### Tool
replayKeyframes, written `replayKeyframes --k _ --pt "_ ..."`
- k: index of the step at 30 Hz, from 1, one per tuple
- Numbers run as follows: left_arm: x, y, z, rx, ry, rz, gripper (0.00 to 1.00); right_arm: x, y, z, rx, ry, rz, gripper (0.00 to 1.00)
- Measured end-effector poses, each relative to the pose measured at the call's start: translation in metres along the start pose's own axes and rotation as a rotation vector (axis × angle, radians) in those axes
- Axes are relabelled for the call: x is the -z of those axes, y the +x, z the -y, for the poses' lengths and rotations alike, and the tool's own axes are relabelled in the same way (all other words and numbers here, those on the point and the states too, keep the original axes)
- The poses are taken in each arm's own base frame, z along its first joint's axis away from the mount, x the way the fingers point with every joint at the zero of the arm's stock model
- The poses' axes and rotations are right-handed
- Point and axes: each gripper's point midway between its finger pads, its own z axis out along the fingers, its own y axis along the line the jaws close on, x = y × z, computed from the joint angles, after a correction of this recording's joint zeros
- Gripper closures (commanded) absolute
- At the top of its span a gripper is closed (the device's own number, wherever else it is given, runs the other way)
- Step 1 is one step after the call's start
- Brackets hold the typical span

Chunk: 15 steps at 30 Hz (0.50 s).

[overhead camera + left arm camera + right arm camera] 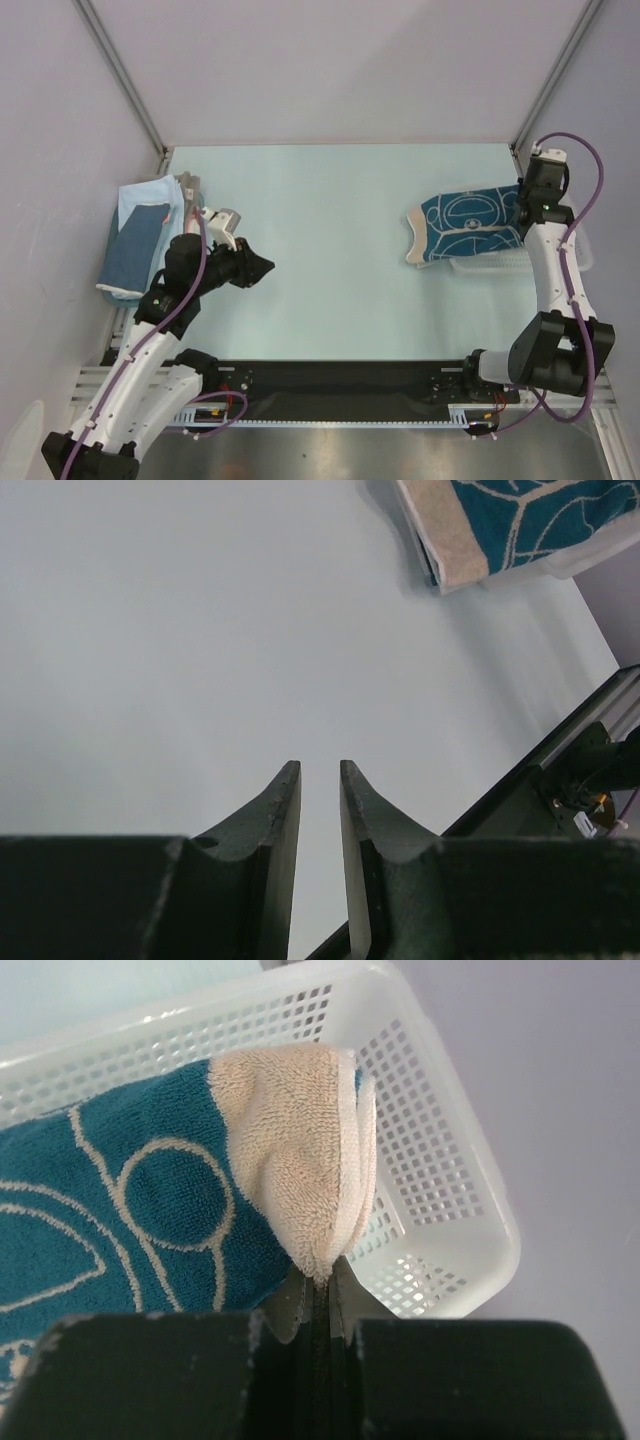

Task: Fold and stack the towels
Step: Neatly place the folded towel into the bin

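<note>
A dark teal towel (468, 225) with white line drawing and tan ends hangs spread over the white mesh basket (500, 263) at the right. My right gripper (522, 205) is shut on it. In the right wrist view the gripper (322, 1285) pinches a bunched tan corner of the teal towel (120, 1190). A stack of folded towels lies at the far left, with a light blue one (150, 195) under a darker blue one (135, 250). My left gripper (266, 267) hovers over bare table right of that stack. It is open (319, 767) with a narrow gap and nothing between its fingers.
The basket (440, 1180) sits beneath the held corner, close to the right wall. In the left wrist view the teal towel (520, 515) and a basket rim (590, 555) show at top right. A black rail (330, 385) runs along the table's near edge.
</note>
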Motion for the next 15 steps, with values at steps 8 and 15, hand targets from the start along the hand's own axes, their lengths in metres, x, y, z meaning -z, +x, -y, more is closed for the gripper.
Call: replayKeyframes --k 8,15 --pt "0.001 -0.001 -0.002 -0.003 -0.014 0.008 0.73 -0.029 -0.003 0.022 -0.085 0.037 0.061 1.00" --pt "0.001 -0.001 -0.002 -0.003 -0.019 0.011 0.73 -0.062 -0.001 0.018 -0.079 0.051 0.073 1.00"
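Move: The bin that the held towel is being taken to lies under the right hand, its middle about 5 cm ahead, 4 cm left and some 15 cm below. Its right-hand end wall stands roughly 13 cm to that hand's right and about 5 cm ahead. The towel's free hem trails some 28 cm to the right hand's left, about level with it and 8 cm lower. From the left hand the bin's middle is about 54 cm right, 18 cm ahead and 15 cm below. Keeping the corner of the towel's beige end pinched in shut fingers, the right hand first carries it to the right almost level, towards the bin's right-hand end wall, about 5 cm in all. It then swings forward some 3 cm while sinking about 3 cm into the far right part of the bin's space, and the fingertips tilt up by roughly 5 degrees. ##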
